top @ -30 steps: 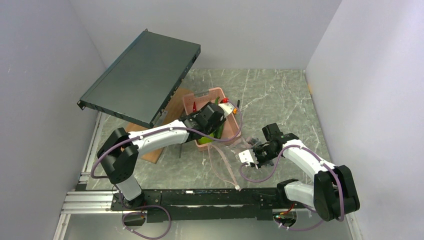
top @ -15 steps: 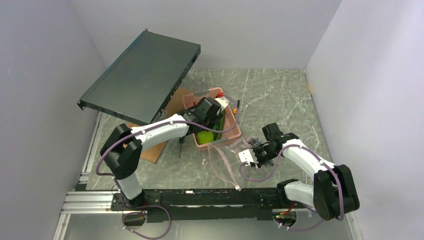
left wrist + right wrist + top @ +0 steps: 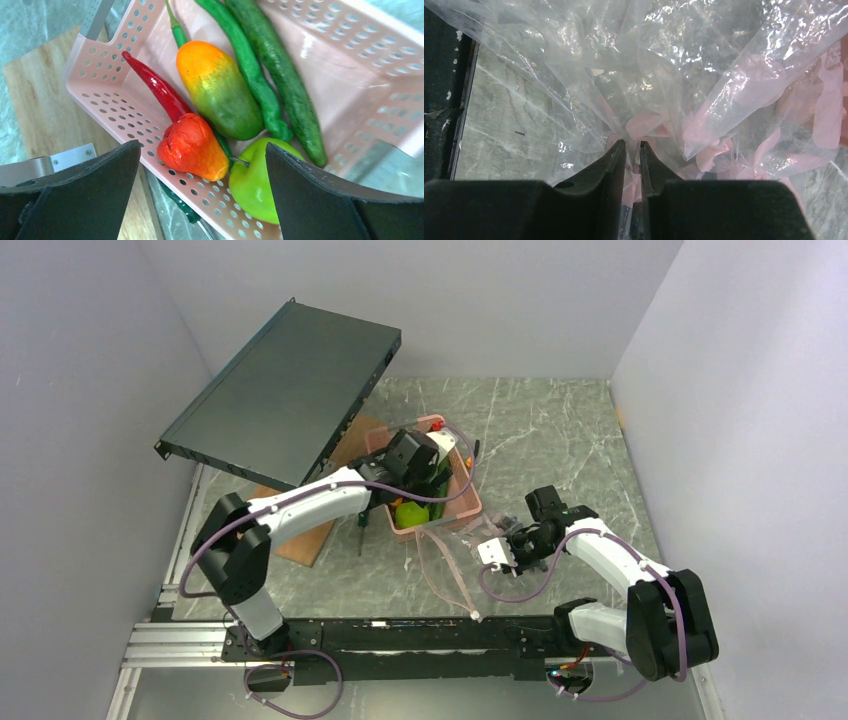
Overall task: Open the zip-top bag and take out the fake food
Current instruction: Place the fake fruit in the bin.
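My left gripper (image 3: 420,480) hangs open over the pink basket (image 3: 470,495), its jaws wide apart and holding nothing (image 3: 202,146). In the basket (image 3: 100,100) lies the fake food: a lime-green apple (image 3: 255,180) (image 3: 408,513), a red-orange piece (image 3: 192,147), a red chili (image 3: 155,85), an orange-green fruit (image 3: 217,90) and long green pods (image 3: 272,75). The clear zip-top bag (image 3: 445,565) with its pink strip lies crumpled on the table in front of the basket. My right gripper (image 3: 492,542) is shut on a bunched pink-and-clear fold of the bag (image 3: 624,65), pinched between the tips (image 3: 632,145).
A flat black rack unit (image 3: 280,390) leans at the back left over a wooden board (image 3: 320,530) (image 3: 45,100). A green-handled screwdriver (image 3: 362,535) (image 3: 177,202) lies between board and basket. Walls close in on the left, back and right.
My left gripper has stayed over the basket and its jaws have opened wide; the green apple now lies uncovered in the basket. The right arm and the bag have stayed put.
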You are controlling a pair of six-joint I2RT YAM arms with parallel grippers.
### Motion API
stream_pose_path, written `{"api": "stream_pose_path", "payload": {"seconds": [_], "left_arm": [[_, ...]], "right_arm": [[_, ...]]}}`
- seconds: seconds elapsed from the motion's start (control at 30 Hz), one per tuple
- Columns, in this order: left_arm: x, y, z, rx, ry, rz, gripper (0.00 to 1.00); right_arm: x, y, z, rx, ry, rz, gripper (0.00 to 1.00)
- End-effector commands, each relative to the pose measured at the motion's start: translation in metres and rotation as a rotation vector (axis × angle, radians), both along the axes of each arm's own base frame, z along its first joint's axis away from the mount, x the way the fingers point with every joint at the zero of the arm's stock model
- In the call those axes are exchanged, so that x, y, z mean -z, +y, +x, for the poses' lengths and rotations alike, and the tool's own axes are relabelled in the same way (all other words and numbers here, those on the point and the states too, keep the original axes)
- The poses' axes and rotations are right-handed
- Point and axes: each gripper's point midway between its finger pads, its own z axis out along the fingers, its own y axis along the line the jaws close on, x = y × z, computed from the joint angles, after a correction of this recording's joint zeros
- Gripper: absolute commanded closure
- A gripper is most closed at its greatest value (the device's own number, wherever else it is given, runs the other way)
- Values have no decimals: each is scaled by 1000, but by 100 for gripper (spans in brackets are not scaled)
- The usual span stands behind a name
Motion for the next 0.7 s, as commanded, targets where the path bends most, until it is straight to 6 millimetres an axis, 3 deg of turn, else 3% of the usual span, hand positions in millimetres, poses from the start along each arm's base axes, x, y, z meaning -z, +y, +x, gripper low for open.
{"api": "stream_pose_path", "payload": {"seconds": [0.0, 0.13, 0.4, 0.67], "left_arm": [[-56, -18, -19, 68, -19, -237, 0], [-81, -22, -43, 123, -22, -396, 0], [-100, -10, -94, 163, -43, -601, 0], [-100, 5, -152, 221, -20, -718, 0]], "right_arm": [[-12, 4, 5, -17, -25, 32, 79], [-15, 4, 5, -14, -31, 46, 73], [-33, 3, 4, 6, -74, 124, 60], [-60, -1, 8, 78, -77, 234, 49]]}}
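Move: The dark grapes left in the zip-top bag lie about 13 cm back, 27 cm right and 12 cm below the open left hand. The red-orange pepper is 2 cm back of it and 8 cm below, the green apple 7 cm back and 3 cm right, the mango 1 cm ahead and 4 cm right, all about as low. From the right hand, the grapes are some 4 cm ahead, 2 cm right and slightly below. Left hand, still open, backs about 13 cm, rising 8 from the bin; right opens, rises, releasing the bag. ##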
